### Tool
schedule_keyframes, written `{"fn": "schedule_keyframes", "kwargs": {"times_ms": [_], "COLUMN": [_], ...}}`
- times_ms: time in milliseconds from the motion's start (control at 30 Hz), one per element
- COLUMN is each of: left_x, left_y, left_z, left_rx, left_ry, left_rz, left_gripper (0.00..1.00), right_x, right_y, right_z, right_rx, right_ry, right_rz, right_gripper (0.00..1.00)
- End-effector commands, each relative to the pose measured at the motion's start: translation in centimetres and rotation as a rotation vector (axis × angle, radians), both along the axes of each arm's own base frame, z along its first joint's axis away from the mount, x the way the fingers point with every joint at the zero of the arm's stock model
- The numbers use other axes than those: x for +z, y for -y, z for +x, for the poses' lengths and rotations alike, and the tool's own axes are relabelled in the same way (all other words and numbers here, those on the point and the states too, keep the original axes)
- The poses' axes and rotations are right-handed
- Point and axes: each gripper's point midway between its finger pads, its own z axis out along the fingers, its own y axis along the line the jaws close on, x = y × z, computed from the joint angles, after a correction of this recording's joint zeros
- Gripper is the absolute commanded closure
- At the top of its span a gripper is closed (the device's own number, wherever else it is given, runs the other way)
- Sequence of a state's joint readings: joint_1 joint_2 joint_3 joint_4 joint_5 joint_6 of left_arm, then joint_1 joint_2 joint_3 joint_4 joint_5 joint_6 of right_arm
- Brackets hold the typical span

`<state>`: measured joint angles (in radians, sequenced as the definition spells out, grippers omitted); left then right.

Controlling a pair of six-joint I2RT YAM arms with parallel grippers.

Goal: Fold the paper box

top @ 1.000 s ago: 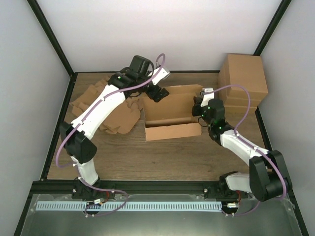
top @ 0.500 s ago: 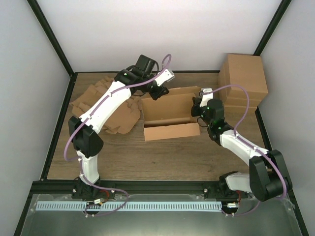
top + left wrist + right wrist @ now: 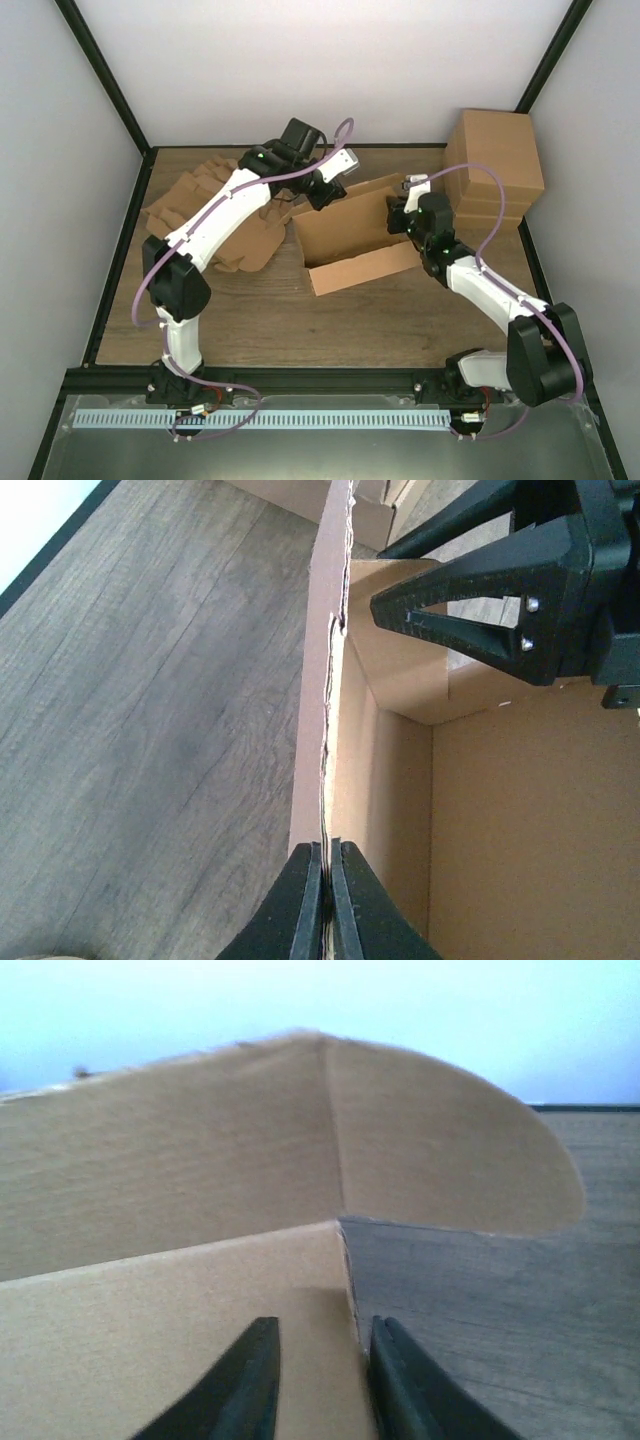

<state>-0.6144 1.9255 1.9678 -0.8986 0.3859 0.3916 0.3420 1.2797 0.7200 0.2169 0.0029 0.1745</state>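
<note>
The paper box (image 3: pixel 362 266) stands half-formed in the middle of the table, a plain brown open tray turned a little askew. My left gripper (image 3: pixel 324 192) is at its far side, shut on the top edge of the back wall. In the left wrist view the fingers (image 3: pixel 326 880) pinch that thin cardboard edge (image 3: pixel 322 730), and the box floor (image 3: pixel 500 820) lies to the right. My right gripper (image 3: pixel 397 217) is at the right wall. In the right wrist view it (image 3: pixel 325 1380) stands open astride a cardboard wall (image 3: pixel 150 1340), with a rounded flap (image 3: pixel 440 1150) behind.
A tall block of same-sized cardboard boxes (image 3: pixel 494 165) stands at the back right. A ragged heap of brown blanks (image 3: pixel 215 215) lies at the left under my left arm. Black frame posts (image 3: pixel 110 95) and white walls ring the wooden table (image 3: pixel 330 325).
My left gripper has closed on the box's back wall. My right gripper has let go of the right wall and opened. The box has turned, its front right corner swinging away from me.
</note>
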Motion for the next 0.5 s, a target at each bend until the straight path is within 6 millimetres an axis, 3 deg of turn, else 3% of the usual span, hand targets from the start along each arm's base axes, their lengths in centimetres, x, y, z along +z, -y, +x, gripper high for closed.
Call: {"fn": "schedule_keyframes", "kwargs": {"times_ms": [0,67,300,467], "left_x": [-2.5,-2.7,-2.9,-2.6], "left_y": [0.3,0.3,0.3,0.3], "left_z": [-1.9,-2.1,-2.4,-2.4], "left_rx": [-0.019,-0.017,-0.007,-0.001], "left_ry": [-0.089,-0.090,-0.090,-0.088], "left_rz": [0.036,0.039,0.047,0.036], "left_gripper": [0.96,0.96,0.96,0.96], "right_x": [1.5,1.9,4.8,6.7], "right_y": [-0.4,-0.2,0.7,0.7], "right_z": [-0.3,-0.6,-2.5,-5.7], "right_rx": [0.010,0.002,-0.018,0.020], "right_ry": [-0.017,-0.038,-0.128,-0.207], "right_rz": [0.006,0.000,-0.021,0.031], "right_gripper": [0.66,0.54,0.41,0.37]}}
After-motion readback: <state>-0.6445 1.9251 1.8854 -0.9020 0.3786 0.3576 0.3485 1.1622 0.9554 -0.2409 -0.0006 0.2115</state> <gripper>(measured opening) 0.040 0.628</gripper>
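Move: The box is already pinched by the left gripper at the top edge of its far panel; the box's middle lies about 7 cm to the right of that hand, 4 cm back and 13 cm down. From the right gripper, whose slightly parted fingers stand around the edge at the right end, the box's middle is some 10 cm left, 2 cm back and 8 cm below. The flat cardboard pile lies about 22 cm left of the left gripper, 4 cm farther out and 22 cm lower. The stack of boxes stands roughly 21 cm right of the right gripper, 9 cm ahead and 10 cm below. Spread the right fingers wide to free them from the box's right-end edge, then lift that gripper about 5 cm while drawing it back some 3 cm, away from the box. Meanwhile keep the left gripper shut on the far panel's top edge and lower it roughly 3 cm, easing it back towards the base, then hold it there. ##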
